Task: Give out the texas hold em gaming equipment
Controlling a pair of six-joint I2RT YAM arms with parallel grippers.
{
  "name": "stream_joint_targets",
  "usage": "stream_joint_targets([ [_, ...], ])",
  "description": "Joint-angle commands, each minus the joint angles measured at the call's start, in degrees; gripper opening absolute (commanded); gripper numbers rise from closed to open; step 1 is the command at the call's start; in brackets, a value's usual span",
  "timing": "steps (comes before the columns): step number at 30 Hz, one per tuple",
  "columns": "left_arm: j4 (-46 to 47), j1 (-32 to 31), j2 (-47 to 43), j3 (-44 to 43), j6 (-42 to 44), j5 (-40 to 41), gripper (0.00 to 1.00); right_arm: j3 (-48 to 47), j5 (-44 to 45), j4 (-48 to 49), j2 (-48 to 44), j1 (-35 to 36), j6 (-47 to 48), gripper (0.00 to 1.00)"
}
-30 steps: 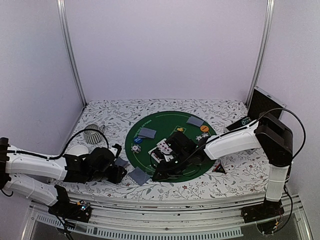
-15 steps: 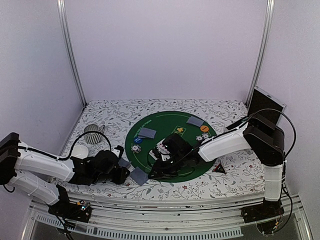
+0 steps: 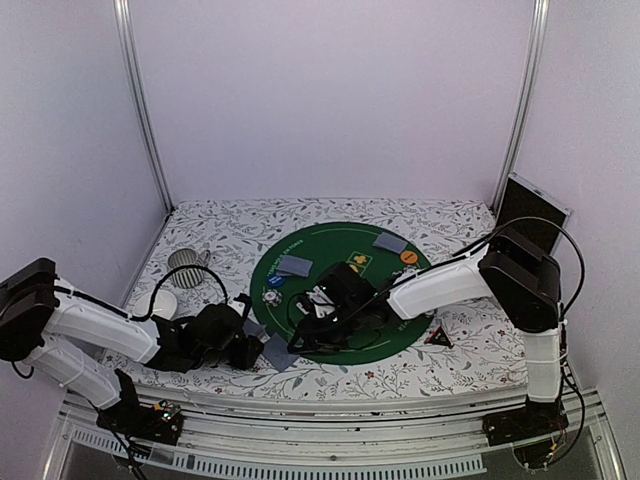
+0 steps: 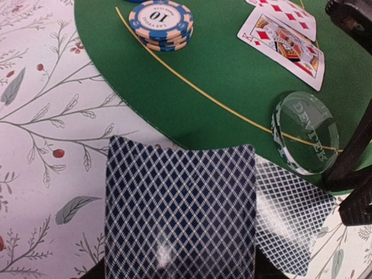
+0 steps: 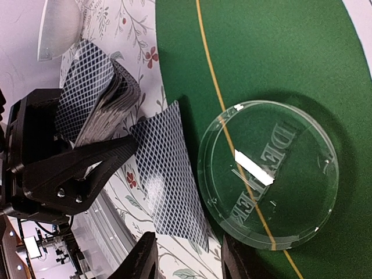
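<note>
My left gripper [image 3: 243, 348] is shut on a deck of blue-backed playing cards [image 4: 180, 209], held low over the floral cloth at the mat's near-left edge. One card [image 5: 168, 180] lies face down beside it, half on the cloth. My right gripper [image 5: 189, 261] is open, and its fingers straddle that card's near end. A clear round dealer button [image 5: 267, 174] lies flat on the green mat [image 3: 345, 300] just past the fingertips. A stack of blue-and-white chips [image 4: 161, 22] and face-up cards [image 4: 282, 43] lie farther in. A blue button [image 3: 277, 281] and an orange button [image 3: 408, 257] sit on the mat.
Face-down cards lie at the mat's left [image 3: 295, 265] and far right [image 3: 390, 242]. A striped mug [image 3: 185, 262] and a white bowl [image 3: 160, 300] stand left of the mat. A black tablet [image 3: 530, 215] leans at the back right. A small dark triangle [image 3: 437, 338] lies near the right arm.
My right gripper has moved left toward the mat's near-left edge and its jaws have widened. My left gripper has slid right with the deck, closer to the single card.
</note>
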State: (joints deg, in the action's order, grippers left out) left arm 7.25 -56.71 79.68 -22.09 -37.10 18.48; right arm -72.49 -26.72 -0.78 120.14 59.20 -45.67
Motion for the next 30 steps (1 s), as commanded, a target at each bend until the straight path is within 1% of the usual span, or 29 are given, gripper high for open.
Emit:
stream_joint_targets([
  [1, 0.3, -0.7, 1.1, 0.6, -0.7, -2.2, 0.49, -2.0, -0.6, -3.1, 2.9, 0.2, 0.3, 0.39],
  [9, 1.5, -0.7, 0.1, 3.2, -2.6, -3.7, 0.49, -1.0, -2.6, -3.3, 3.7, 1.1, -1.1, 0.38],
  [14, 2.3, -0.9, -0.6, 4.7, -3.3, -4.0, 0.49, -1.0, -2.8, -3.2, 4.0, 1.2, -1.4, 0.28],
  [18, 2.9, -1.0, -0.3, 5.1, -3.7, -3.8, 0.49, -0.9, -3.3, -3.0, 4.3, 1.2, -1.4, 0.27],
  [20, 3.3, -1.1, 0.1, 5.3, -3.9, -4.1, 0.49, -0.6, -3.4, -2.7, 4.2, 1.2, -1.4, 0.23],
  [21, 3.4, -1.2, 0.4, 5.2, -4.0, -4.0, 0.49, -0.3, -3.5, -2.4, 4.1, 1.3, -1.4, 0.18],
  [23, 3.4, -1.4, 0.7, 5.1, -4.1, -4.1, 0.49, 0.1, -3.6, -1.9, 3.9, 1.2, -1.7, 0.05],
  [24, 3.3, -1.5, 0.7, 5.1, -4.1, -4.1, 0.49, 0.2, -3.7, -1.7, 3.8, 1.3, -1.6, 0.03],
  [27, 2.5, -1.6, 0.1, 4.5, -4.1, -4.0, 0.49, 0.3, -3.5, -1.6, 3.2, 1.3, -1.1, 0.02],
  [30, -2.2, -1.6, -3.3, 2.9, -3.4, -2.5, 0.49, 0.2, -5.3, -1.4, 2.0, 1.2, 0.9, 0.02],
])
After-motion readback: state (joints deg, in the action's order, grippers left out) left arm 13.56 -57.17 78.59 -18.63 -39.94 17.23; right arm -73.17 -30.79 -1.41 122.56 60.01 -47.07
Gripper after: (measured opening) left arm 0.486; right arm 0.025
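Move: The face-down card lies roughly 5 cm to the right hand's left and 1 cm nearer the base, about 2 cm below it; its closest corner is almost under the open fingers. The clear dealer button sits about 4 cm straight ahead of the hand, the face-up king some 11 cm ahead and 5 cm right. The held deck is about 11 cm left and 3 cm ahead. From the left hand, the card is about 6 cm right and 2 cm back. The right fingertips come down onto the near-right corner of the face-down card and shut there, from partly open to closed, seeming to pinch its short edge. The hand first hangs almost still, then draws back about 2 cm, away from the dealer button, while sinking about 1.5 cm, its wrist tilting only some 5 degrees. ##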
